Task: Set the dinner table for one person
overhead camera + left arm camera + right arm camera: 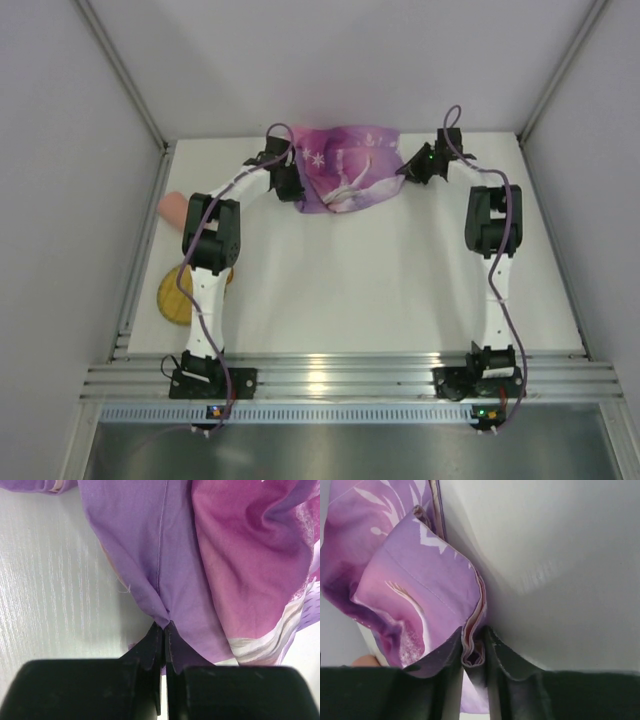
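A purple and pink placemat [345,167] hangs crumpled between my two grippers at the far end of the white dinner table [380,280]. My left gripper [288,188] is shut on the placemat's left edge; the left wrist view shows the cloth [165,555] pinched between the closed tips [165,625]. My right gripper [412,165] is closing on the right edge; the right wrist view shows a folded hem [420,590] between the fingers [472,650]. A white utensil-like shape [350,190] is printed on the placemat.
A yellow woven round object [178,295] lies at the table's left edge, partly under the left arm. A pink cup-like object [172,208] lies further back on the left. Grey panels wall the table. A silver rail [350,378] runs along the near edge.
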Controlling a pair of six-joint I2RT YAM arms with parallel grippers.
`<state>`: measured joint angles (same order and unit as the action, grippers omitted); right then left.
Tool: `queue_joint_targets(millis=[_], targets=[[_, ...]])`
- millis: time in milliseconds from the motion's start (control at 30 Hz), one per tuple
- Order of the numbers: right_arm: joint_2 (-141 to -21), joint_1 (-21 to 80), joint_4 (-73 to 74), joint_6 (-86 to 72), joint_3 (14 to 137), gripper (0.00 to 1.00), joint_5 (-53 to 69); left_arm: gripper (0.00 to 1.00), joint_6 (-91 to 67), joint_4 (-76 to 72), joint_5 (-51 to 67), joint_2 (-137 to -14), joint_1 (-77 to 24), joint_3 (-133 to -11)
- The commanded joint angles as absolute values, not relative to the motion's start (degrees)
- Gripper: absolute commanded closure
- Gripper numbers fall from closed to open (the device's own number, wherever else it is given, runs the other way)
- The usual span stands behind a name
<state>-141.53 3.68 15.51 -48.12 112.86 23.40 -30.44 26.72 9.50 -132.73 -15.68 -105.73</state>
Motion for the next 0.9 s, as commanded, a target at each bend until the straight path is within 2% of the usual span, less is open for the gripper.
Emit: queue_joint_targets(millis=[0,33,67,200,400,467,567,867], targets=[[-143.18,2.64,18.11,-47.90,110.84,0.93,22.67,1.00,-28.48,28.74,9.93,-132.10,-15.47,-105.47],[-142.56,2.11,18.11,-47.55,110.31,0.99,22.85,1.00,-28.30,29.00,10.02,-131.84,-15.38,-105.73],[-140.99,1.59,18.11,-46.94,109.69,1.00,22.94,1.00,-28.13,29.53,9.93,-131.14,-15.12,-106.17],[-133.00,-2.80,18.02,-43.43,103.39,1.00,22.85,1.00,-27.51,31.99,9.76,-128.15,-14.24,-107.58],[-109.54,-9.38,18.02,-40.08,86.88,1.00,23.55,1.00,-27.24,37.26,6.95,-117.61,-14.06,-106.27],[-99.65,-11.68,16.80,-42.17,81.50,1.00,23.64,1.00,-27.95,37.53,6.25,-112.10,-14.06,-103.29],[-91.53,-13.80,18.09,-43.07,73.93,1.00,23.82,1.00,-29.88,38.58,5.71,-105.85,-14.06,-98.90],[-81.58,-10.46,24.42,-42.28,58.74,1.00,25.31,1.00,-33.75,43.68,4.57,-94.76,-15.38,-87.03]])
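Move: The left hand already pinches the purple cloth's near-left edge, close to the table; the cloth's middle lies about 15 cm to its right and 8 cm ahead. The right hand has its half-closed fingers around the cloth's right edge, with that middle some 16 cm to its left and level with it. From the left hand, the pink cup lies about 36 cm left and 5 cm back, and the yellow plate 31 cm left and 30 cm back. Right hand shuts on the purple cloth, swinging back some 20 cm, up and right; left lifts and draws back. ##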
